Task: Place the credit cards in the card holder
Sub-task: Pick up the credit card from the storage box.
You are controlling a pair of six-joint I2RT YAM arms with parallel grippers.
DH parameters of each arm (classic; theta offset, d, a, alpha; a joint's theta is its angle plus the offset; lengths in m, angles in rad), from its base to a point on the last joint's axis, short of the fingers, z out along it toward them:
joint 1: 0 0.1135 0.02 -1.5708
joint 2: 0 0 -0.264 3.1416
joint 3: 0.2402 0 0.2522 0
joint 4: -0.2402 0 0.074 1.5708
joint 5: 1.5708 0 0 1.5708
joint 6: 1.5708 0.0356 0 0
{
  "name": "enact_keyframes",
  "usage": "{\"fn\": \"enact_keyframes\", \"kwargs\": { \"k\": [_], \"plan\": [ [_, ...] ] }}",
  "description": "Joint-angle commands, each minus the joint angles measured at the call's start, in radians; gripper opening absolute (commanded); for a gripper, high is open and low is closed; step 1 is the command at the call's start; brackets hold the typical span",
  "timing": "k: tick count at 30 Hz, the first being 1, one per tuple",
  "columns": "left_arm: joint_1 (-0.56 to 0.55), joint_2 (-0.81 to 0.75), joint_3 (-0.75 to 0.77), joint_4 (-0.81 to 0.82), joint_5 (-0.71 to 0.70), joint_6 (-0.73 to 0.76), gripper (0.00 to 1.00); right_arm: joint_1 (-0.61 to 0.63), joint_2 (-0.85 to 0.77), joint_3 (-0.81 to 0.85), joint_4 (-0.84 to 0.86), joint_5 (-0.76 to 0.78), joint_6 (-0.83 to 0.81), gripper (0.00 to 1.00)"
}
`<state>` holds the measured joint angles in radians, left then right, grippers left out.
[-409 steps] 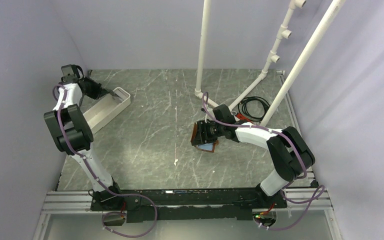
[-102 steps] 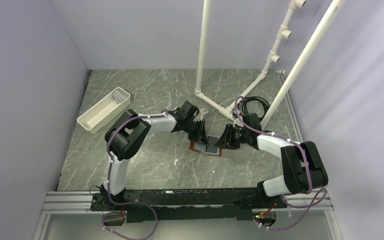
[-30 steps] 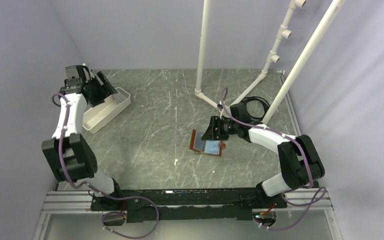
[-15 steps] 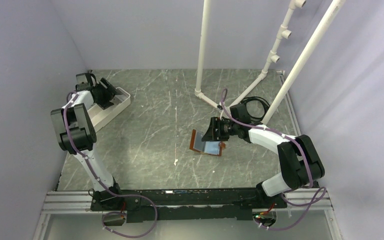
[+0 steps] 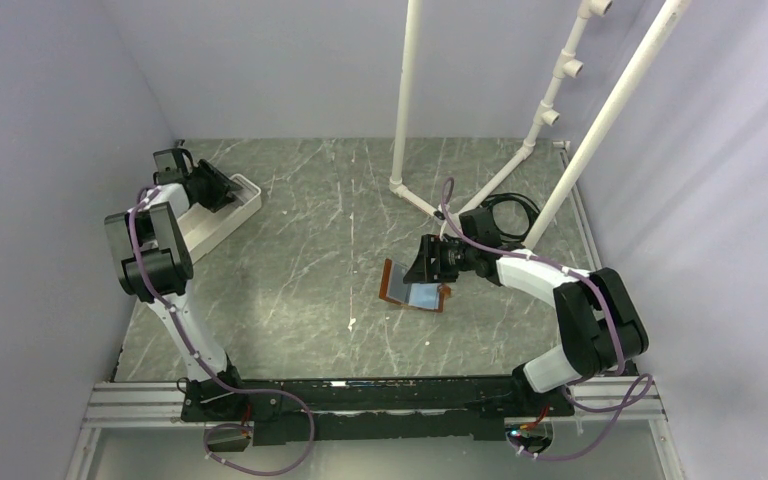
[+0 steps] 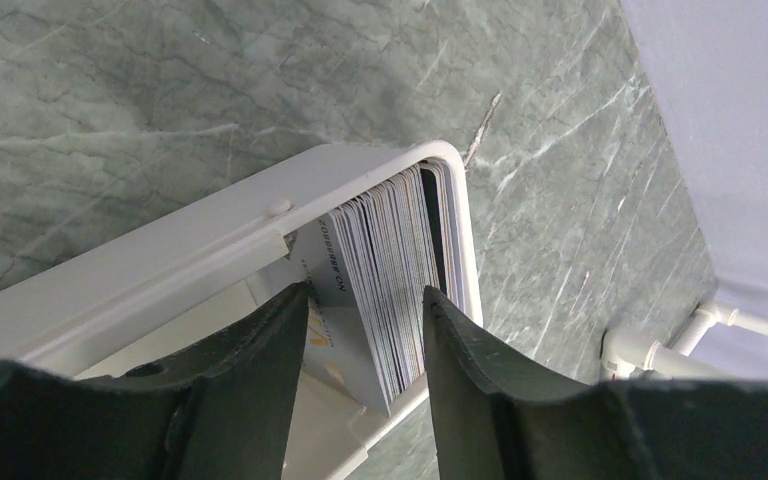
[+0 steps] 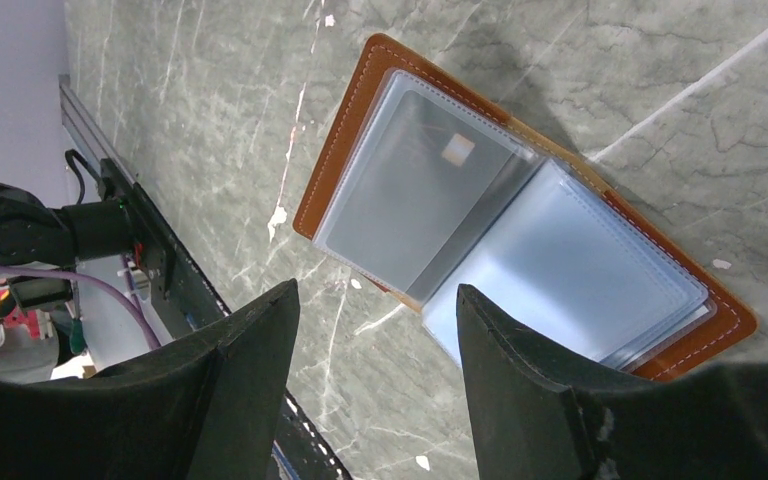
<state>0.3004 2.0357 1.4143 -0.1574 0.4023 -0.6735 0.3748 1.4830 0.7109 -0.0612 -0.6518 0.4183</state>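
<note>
Several credit cards (image 6: 390, 270) stand on edge, packed at the end of a long white tray (image 6: 210, 250) at the table's far left (image 5: 210, 225). My left gripper (image 6: 364, 290) reaches down into the tray, open, one finger on each side of the stack; I cannot see whether either finger presses on it. The brown leather card holder (image 5: 415, 287) lies open mid-table. Its clear sleeves show a grey card with a chip (image 7: 420, 180) and a pale blue card (image 7: 560, 260). My right gripper (image 7: 378, 285) hovers open just above the holder, holding nothing.
White PVC pipes (image 5: 405, 100) rise from the table behind the holder, and a slanted one (image 5: 610, 110) crosses at the right. A black cable coil (image 5: 505, 212) lies by the right arm. Walls stand close on both sides. The metal rail (image 5: 360, 395) runs along the near edge.
The left arm has folded in and lowered, keeping its gripper at the tray's far end. The right arm has moved a little sideways and its gripper has opened wider.
</note>
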Motion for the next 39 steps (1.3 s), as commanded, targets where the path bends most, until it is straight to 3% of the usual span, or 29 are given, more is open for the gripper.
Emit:
{"fn": "enact_keyframes", "kwargs": {
  "k": [1, 11, 17, 25, 30, 39],
  "plan": [
    [-0.003, -0.003, 0.048, 0.065, 0.062, -0.019, 0.49, -0.001, 0.009, 0.012, 0.024, 0.006, -0.018, 0.62],
    [-0.001, -0.014, 0.054, 0.051, 0.095, -0.029, 0.37, -0.001, 0.017, 0.016, 0.023, 0.004, -0.018, 0.62],
    [0.003, -0.003, 0.083, 0.001, 0.113, -0.021, 0.21, -0.001, 0.017, 0.016, 0.021, 0.006, -0.019, 0.62],
    [0.02, 0.002, 0.166, -0.165, 0.143, 0.014, 0.15, -0.002, 0.023, 0.019, 0.025, -0.001, -0.013, 0.62],
    [0.032, -0.011, 0.209, -0.29, 0.156, 0.038, 0.04, -0.002, 0.027, 0.022, 0.02, -0.008, -0.015, 0.61],
    [0.028, -0.28, 0.144, -0.393, 0.159, 0.126, 0.0, -0.001, 0.027, 0.027, 0.004, -0.019, -0.016, 0.61]
  ]
}}
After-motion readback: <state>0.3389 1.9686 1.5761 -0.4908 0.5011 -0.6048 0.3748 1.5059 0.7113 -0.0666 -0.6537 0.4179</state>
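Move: The left hand's open fingers already straddle the top of the upright credit cards in the storage box; the card to be taken lies about 1 cm ahead, level sideways, its middle some 2 cm below. The box's far end wall is roughly 3 cm ahead and 3 cm to the right, and the box's middle about 7 cm back and 5 cm to the left, both a few centimetres lower. From the right hand, that card lies some 24 cm ahead and 42 cm to the left. The left hand stays over the card stack, easing barely forward and to the right while its half-open fingers steadily close until they pinch a single card by its upper edge. It rises with it, slowly at first and faster at the end, about 5 cm in all, and draws back some 3 cm late in the lift, the wrist turning only a few degrees. ##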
